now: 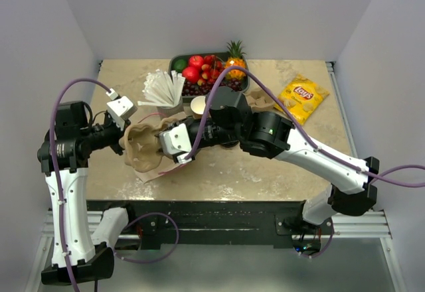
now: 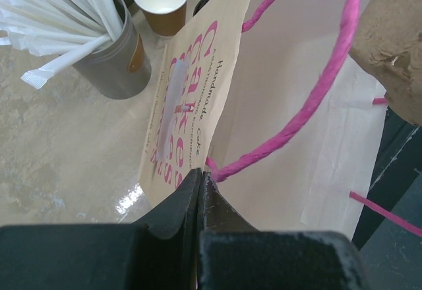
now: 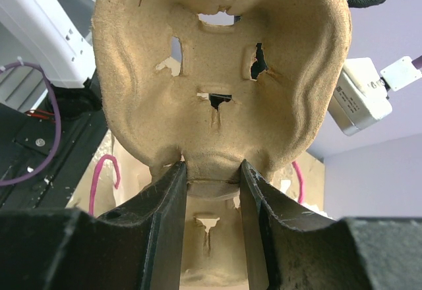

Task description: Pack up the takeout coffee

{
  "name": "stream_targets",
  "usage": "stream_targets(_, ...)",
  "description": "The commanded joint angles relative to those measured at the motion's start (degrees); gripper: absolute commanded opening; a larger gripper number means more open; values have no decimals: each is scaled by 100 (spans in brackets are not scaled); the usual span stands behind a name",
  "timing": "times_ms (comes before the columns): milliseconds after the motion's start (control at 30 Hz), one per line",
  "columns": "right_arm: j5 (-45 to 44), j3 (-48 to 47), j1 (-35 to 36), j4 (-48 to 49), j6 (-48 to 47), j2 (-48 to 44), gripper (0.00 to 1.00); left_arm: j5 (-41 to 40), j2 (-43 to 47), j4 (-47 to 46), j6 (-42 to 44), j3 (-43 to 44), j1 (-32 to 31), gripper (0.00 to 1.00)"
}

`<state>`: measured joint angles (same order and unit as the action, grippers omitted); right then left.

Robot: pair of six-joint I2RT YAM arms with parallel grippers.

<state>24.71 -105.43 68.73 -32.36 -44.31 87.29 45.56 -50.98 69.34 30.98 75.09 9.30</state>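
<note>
The takeout coffee cup is in view behind the bag. My left gripper [image 2: 200,171] is shut on the rim of a kraft paper bag [image 2: 191,99] with pink lettering, just beside its pink cord handle [image 2: 316,92]. In the top view the same left gripper [image 1: 126,138] holds the bag [image 1: 150,172] at the table's left. My right gripper [image 3: 211,168] is shut on the edge of a brown pulp cup carrier [image 3: 217,66], whose cup sockets show no cup. From above, the right gripper [image 1: 158,148] holds that carrier [image 1: 141,147] over the bag's mouth.
A grey holder of wrapped straws [image 1: 163,89] [image 2: 112,66] stands behind the bag. The lidless paper cup [image 1: 198,106] [image 2: 160,0] sits beside it. A fruit tray [image 1: 206,70] is at the back and a yellow chips bag [image 1: 302,97] at the right.
</note>
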Motion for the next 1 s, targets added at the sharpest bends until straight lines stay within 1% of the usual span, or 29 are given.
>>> stream_targets(0,-54,-189,35,-7,-209,34,25,137,1,-43,84,111,-25,0)
stream_targets(267,166,127,44,-333,-797,26,25,357,-26,-114,-101,155,-25,0)
stream_targets(367,70,487,88,-385,-1367,-62,25,410,-17,-105,-110,103,-25,0)
stream_targets(400,-18,819,105,-298,-1508,-193,25,418,-26,-105,-101,94,-16,0)
stream_targets(433,-106,979,114,-123,-1727,-264,24,419,-26,-122,-101,76,-25,0)
stream_targets(500,-185,1251,123,-25,-1878,-344,24,419,-26,-149,-127,85,-25,0)
stream_targets(633,-282,1095,132,-393,-1906,-125,25,427,-26,-131,-145,146,-16,0)
stream_targets(733,-431,1015,193,-482,-1870,-2,26,427,-8,-61,-128,208,-25,0)
stream_targets(967,-1459,998,518,-473,-1862,218,25,524,44,62,-101,138,-25,0)
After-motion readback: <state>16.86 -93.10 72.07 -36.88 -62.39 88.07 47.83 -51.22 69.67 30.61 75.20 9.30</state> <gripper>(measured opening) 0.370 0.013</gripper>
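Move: The carrier in the right fingers hangs above the open mouth of the paper bag, whose middle is roughly 7 cm to that hand's left, 4 cm ahead and 14 cm below. The straw holder stands about 25 cm ahead and 8 cm left of it, the open white cup about 25 cm ahead and 3 cm right, both some 34 cm lower. From the left hand, the mouth's middle is about 10 cm right, 3 cm back and 3 cm down. The cup carrier, still pinched at its middle by the right fingers, is lowered almost straight down about 11 cm towards the bag's mouth, most of it in one quick drop, while the wrist tips its left-pointing fingers some 15 degrees farther down and rolls a little. The left hand stays put, keeping its shut pinch on the bag's upper edge by the handle. ##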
